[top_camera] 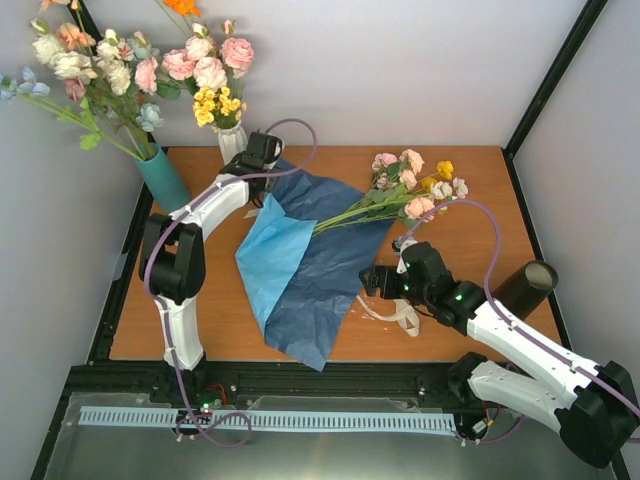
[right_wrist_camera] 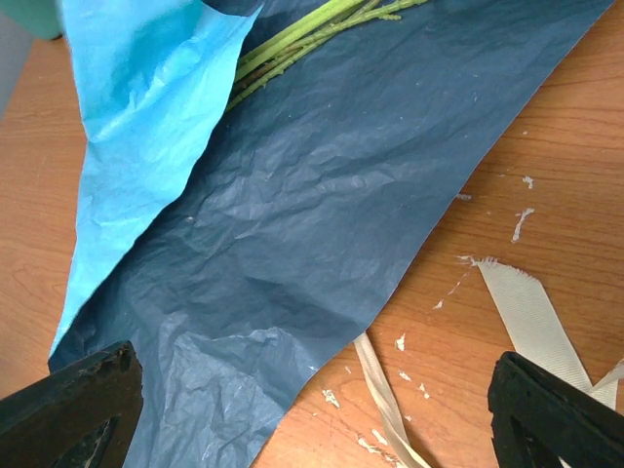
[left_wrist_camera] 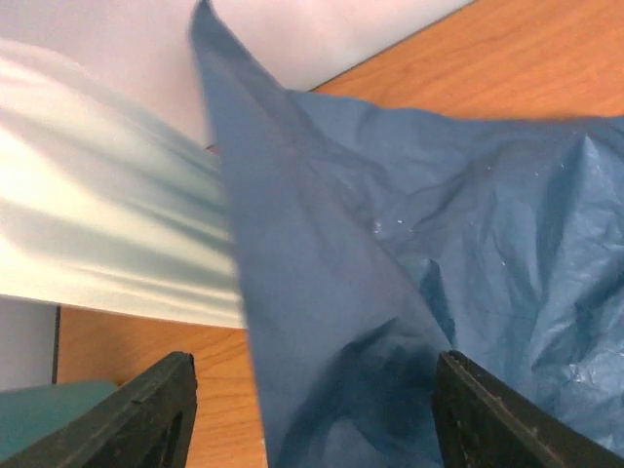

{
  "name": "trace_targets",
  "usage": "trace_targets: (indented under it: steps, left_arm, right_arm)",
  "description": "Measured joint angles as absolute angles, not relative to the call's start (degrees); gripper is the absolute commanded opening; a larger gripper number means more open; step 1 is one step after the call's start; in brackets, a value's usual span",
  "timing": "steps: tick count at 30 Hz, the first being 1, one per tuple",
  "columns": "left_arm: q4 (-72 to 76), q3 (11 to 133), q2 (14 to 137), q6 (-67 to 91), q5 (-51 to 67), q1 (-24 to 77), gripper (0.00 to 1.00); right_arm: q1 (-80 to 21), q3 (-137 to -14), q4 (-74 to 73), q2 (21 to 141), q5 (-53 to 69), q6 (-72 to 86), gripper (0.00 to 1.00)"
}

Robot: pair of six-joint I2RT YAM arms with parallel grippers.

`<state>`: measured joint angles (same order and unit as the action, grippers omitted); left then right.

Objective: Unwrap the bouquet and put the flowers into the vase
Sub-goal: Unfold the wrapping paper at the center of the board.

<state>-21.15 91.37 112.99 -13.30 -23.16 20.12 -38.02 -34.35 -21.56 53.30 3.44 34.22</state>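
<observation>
The bouquet lies unwrapped: its dark-blue paper (top_camera: pixel 320 265) is spread on the table with a light-blue flap (top_camera: pixel 272 255) folded over. The flowers (top_camera: pixel 415 188), pink, cream and yellow, lie with their green stems (right_wrist_camera: pixel 302 34) on the paper. The beige ribbon (top_camera: pixel 400 315) lies loose beside the paper's right edge. My left gripper (top_camera: pixel 265 165) is at the paper's far corner, open, and a raised fold of paper (left_wrist_camera: pixel 331 322) stands between its fingers (left_wrist_camera: pixel 146 409). My right gripper (top_camera: pixel 368 282) hovers open over the paper's edge (right_wrist_camera: pixel 312 429). The dark vase (top_camera: pixel 524 288) sits at the right.
A teal vase (top_camera: pixel 163 178) and a white ribbed vase (top_camera: pixel 232 140), both full of flowers, stand at the back left, close to my left gripper. Small paper scraps (right_wrist_camera: pixel 405 375) dot the wood near the ribbon (right_wrist_camera: pixel 531 322). Black frame posts edge the table.
</observation>
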Motion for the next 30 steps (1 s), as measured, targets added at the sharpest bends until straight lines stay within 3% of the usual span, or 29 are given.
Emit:
trace_targets:
  steps: [4,5,15,30]
  left_arm:
    - [-25.34,94.35,111.70,-8.51,-25.04,19.97,0.98]
    - [-26.61,94.87,110.87,-6.68,-25.26,19.99,0.99]
    - [-38.83,92.62,93.43,6.20,-23.35,19.99,1.00]
    - [-38.09,54.11,64.97,15.94,-7.38,19.99,1.00]
  right_arm:
    - [-38.02,-34.63,-21.54,53.74,3.44,33.71,0.95]
    - [-38.02,-34.92,-21.54,54.13,3.51,33.65,0.95]
    - [-38.02,-40.93,-13.74,66.41,8.19,33.95,0.95]
    - [-38.02,-61.08,1.10,103.96,23.18,40.53,0.89]
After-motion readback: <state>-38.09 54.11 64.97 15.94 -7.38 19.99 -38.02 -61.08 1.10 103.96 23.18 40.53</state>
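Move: The light-blue flap still folded over the dark paper has its middle about 8 cm ahead of the right hand, 21 cm to its left and 11 cm below. The stem ends lie some 14 cm ahead and 11 cm left of that hand, the ribbon about 6 cm back and 8 cm right. From the left hand, the flap's middle is some 23 cm straight back and 14 cm lower; the white vase stands roughly 3 cm ahead and 7 cm left. Finish opening the left gripper so the dark paper's far corner comes free, lift about 12 cm, then draw back some 22 cm and sink again to above the flap, rolling the hand's left side down about 30 degrees. Meanwhile sweep the open right gripper left and forward, 15 cm by 10, dipping 5 cm towards the flap's inner edge and tipping slightly downward. ##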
